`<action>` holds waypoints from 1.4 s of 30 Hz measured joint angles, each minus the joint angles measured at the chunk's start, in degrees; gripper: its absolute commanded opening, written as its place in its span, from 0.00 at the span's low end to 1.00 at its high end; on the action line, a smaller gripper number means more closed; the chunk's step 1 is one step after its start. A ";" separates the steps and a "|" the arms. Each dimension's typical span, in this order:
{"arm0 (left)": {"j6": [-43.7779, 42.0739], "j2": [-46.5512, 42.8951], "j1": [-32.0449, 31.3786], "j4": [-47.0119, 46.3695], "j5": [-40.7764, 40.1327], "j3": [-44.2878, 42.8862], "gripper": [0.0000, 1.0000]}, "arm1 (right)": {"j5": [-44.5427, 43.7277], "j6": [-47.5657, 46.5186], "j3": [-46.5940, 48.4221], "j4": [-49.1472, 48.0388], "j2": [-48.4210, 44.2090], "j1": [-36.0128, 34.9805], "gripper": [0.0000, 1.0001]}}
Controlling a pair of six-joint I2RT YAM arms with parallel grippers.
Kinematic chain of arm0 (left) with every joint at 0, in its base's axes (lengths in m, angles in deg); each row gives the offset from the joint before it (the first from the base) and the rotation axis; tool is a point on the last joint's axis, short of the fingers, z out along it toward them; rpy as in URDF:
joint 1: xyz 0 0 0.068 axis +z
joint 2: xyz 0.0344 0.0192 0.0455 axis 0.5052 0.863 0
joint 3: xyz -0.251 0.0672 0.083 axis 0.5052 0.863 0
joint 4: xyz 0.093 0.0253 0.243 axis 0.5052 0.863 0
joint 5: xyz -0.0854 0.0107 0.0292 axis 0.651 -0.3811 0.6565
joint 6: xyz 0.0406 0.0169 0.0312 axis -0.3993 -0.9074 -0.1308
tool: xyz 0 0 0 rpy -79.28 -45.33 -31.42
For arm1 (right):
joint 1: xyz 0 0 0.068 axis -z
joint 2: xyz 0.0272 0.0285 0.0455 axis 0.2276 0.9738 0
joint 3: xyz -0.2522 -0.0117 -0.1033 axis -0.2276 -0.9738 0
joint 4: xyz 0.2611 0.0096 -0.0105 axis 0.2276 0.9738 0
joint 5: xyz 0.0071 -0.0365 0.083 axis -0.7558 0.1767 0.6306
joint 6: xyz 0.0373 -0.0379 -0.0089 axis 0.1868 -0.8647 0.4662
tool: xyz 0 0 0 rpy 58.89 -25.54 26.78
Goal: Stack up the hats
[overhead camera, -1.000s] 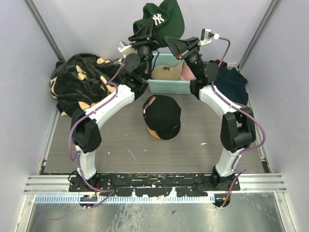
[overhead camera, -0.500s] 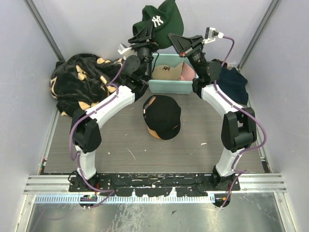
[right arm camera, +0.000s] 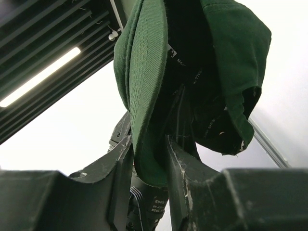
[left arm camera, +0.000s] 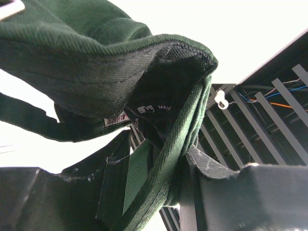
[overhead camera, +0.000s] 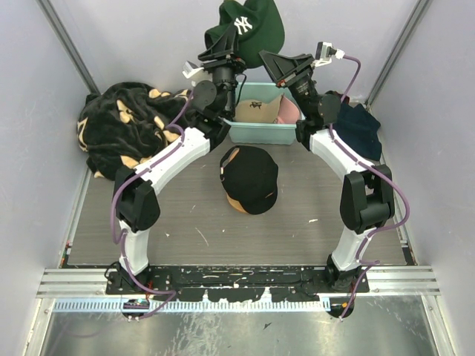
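Observation:
The dark green cap (overhead camera: 249, 26) with a white logo hangs high over the back of the table, held by my left gripper only. My left gripper (overhead camera: 223, 50) is shut on its band edge, which shows bunched between the fingers in the left wrist view (left arm camera: 175, 163). My right gripper (overhead camera: 278, 61) is part open around its brim (right arm camera: 144, 96). The black cap (overhead camera: 250, 178) with tan underside lies on the table centre. The tan cap (overhead camera: 256, 110) and the pink cap (overhead camera: 291, 111) lie in the teal bin (overhead camera: 256, 133).
A big black blanket with tan marks (overhead camera: 122, 122) is heaped at the back left. A dark navy cloth (overhead camera: 360, 126) lies at the back right, beside the bin. White walls close in both sides.
The green cap has risen a little with my left gripper. My right gripper has opened a little around the cap's brim.

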 measured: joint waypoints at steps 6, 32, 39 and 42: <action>0.00 0.66 -0.07 -0.02 0.17 -0.59 0.02 | 0.02 0.02 0.04 0.13 0.00 0.00 0.36; 0.66 2.51 -0.44 -0.02 0.28 -2.45 0.02 | 0.02 0.87 1.38 0.59 0.31 0.00 0.24; 1.03 3.45 -0.50 0.22 0.28 -4.46 0.02 | -0.24 0.83 1.40 0.22 0.31 0.07 0.01; 1.51 3.78 -0.61 0.66 0.09 -5.11 0.28 | -0.33 0.79 1.40 -0.11 0.35 0.28 0.01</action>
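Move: The green hat hangs from the left fingers, its middle about 4 cm ahead, 2 cm to the right and 3 cm above that hand; from the right hand it is some 5 cm ahead, 5 cm left and 5 cm up, its near rim already between the open fingers. The black hat on its stand lies roughly 22 cm back, 5 cm left and 32 cm below the right hand, and the teal bin about 6 cm ahead and 45 cm below, nearly in line sideways. The green hat's rim gets pinched by the right fingers, which stay in place around it, easing up barely 1 cm, and close late from about a third open to nearly shut, with the grip effort rising. The left hand keeps its grip and edges the hat about 1 cm to the right, towards the right hand. ##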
